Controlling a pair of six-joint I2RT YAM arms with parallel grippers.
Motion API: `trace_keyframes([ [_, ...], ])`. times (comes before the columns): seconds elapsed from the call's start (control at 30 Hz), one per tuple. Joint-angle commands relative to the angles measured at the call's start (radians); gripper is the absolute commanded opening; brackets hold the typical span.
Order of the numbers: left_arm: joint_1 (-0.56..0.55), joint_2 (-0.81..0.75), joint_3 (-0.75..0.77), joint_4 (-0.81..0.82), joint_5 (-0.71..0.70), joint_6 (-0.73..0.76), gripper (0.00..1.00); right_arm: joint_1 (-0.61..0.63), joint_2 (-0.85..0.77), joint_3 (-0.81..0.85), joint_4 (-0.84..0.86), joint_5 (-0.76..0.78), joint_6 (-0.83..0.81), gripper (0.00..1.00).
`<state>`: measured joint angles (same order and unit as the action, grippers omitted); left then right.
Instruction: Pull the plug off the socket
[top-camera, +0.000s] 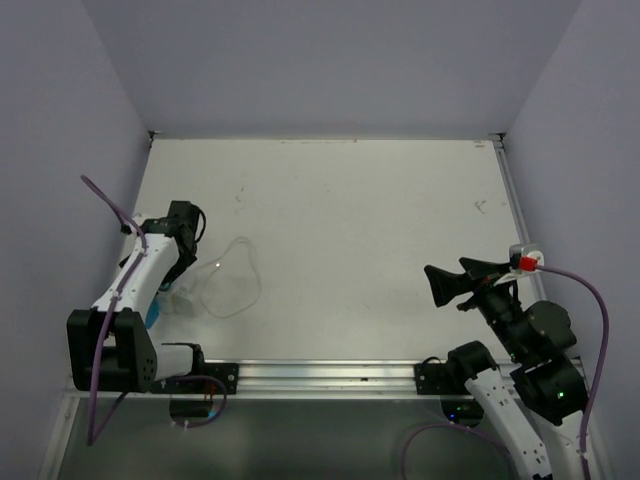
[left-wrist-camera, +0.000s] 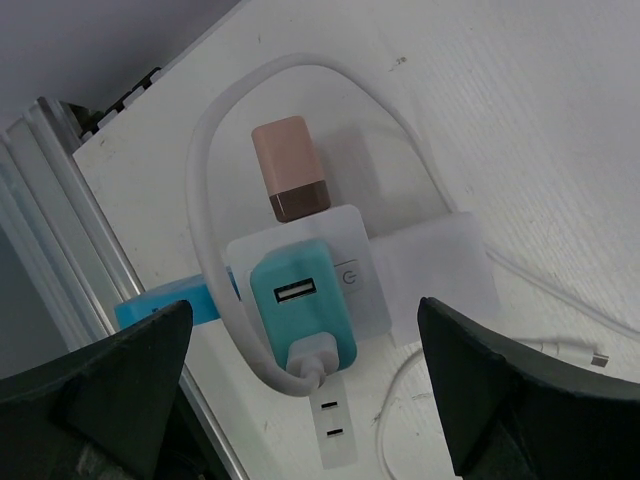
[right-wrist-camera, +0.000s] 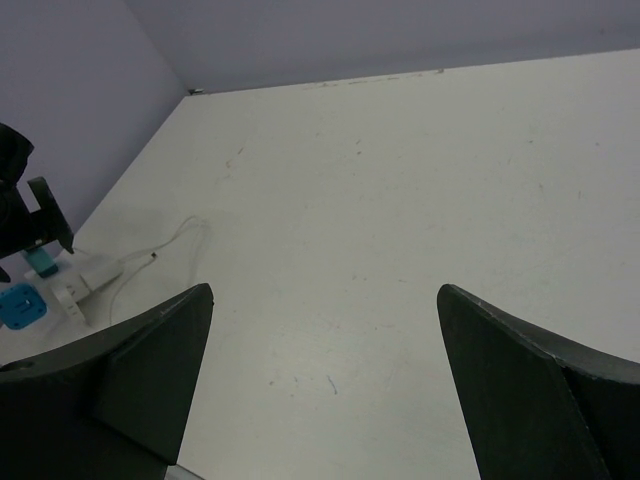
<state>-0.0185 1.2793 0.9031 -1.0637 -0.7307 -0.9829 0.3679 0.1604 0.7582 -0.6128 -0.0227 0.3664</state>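
A white socket strip (left-wrist-camera: 338, 425) lies near the table's left front edge. A teal USB plug (left-wrist-camera: 295, 305) sits in it, with a thick white cable (left-wrist-camera: 210, 150) looped from its lower end. Just beyond it a pink and brown plug (left-wrist-camera: 288, 170) is also in the strip. My left gripper (left-wrist-camera: 305, 305) hangs open above the teal plug, its fingers apart on either side and touching nothing. From above, the left gripper (top-camera: 182, 250) hides most of the strip (top-camera: 168, 298). My right gripper (top-camera: 452, 278) is open over bare table, far to the right.
A thin clear cable (top-camera: 235, 275) curls on the table right of the strip. A blue piece (left-wrist-camera: 160, 300) lies by the strip's left side, next to the metal rail (top-camera: 320, 372) at the table's front edge. Walls close in on the left, back and right.
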Motion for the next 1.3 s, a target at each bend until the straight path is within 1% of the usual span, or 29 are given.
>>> trace_keyframes([
  [0.0, 0.011, 0.012, -0.006, 0.051, -0.052, -0.079, 0.98, 0.014, -0.001, 0.035, -0.021, 0.020, -0.037, 0.99],
  [0.27, 0.015, 0.037, -0.041, 0.080, -0.065, -0.085, 0.93, 0.020, 0.024, 0.058, -0.054, 0.004, -0.037, 0.99],
  [0.47, 0.019, 0.049, -0.076, 0.123, -0.050, -0.071, 0.91, 0.020, 0.044, 0.076, -0.070, -0.006, -0.035, 0.99],
  [0.57, 0.019, 0.057, -0.090, 0.146, -0.047, -0.057, 0.85, 0.020, 0.050, 0.084, -0.071, -0.017, -0.026, 0.99],
  [0.8, 0.019, 0.061, -0.099, 0.238, 0.008, 0.051, 0.75, 0.020, 0.059, 0.084, -0.067, -0.025, -0.012, 0.99],
  [0.9, 0.019, 0.046, -0.101, 0.304, 0.063, 0.122, 0.70, 0.020, 0.068, 0.086, -0.059, -0.034, -0.004, 0.99],
  [0.93, 0.019, 0.043, -0.102, 0.321, 0.103, 0.137, 0.67, 0.020, 0.068, 0.087, -0.056, -0.036, -0.006, 0.99],
  [1.13, 0.014, 0.020, -0.104, 0.441, 0.278, 0.220, 0.65, 0.020, 0.082, 0.092, -0.054, -0.043, 0.002, 0.99],
  [1.23, -0.032, 0.031, -0.084, 0.485, 0.335, 0.228, 0.66, 0.020, 0.090, 0.093, -0.050, -0.046, 0.006, 0.99],
  [1.27, -0.078, 0.046, -0.075, 0.502, 0.340, 0.228, 0.66, 0.020, 0.094, 0.093, -0.050, -0.049, 0.008, 0.99],
])
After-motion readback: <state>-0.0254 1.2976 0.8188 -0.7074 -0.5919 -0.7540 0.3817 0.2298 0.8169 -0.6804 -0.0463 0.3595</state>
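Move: The white socket lies between and just past the left fingers, level fore and aft with that hand, about 2 cm to its left and 4 cm lower; the teal plug sits on it, 1 cm left and 1 cm below the hand. About 5 cm below the hand are the pink plug, 2 cm ahead and 6 cm left, the blue plug, 5 cm back and 4 cm left, and the white block, 4 cm straight ahead. From the right hand the socket is some 53 cm left, 8 cm ahead and 24 cm lower. The left fingers come to flank the white socket's two sides under the teal plug, closing by about a third as the hand sinks some 2.5 cm over it. Holding the socket between them, the hand then swings forward about 5 cm and slightly right, turning some 10 degrees clockwise, and drags it along. ##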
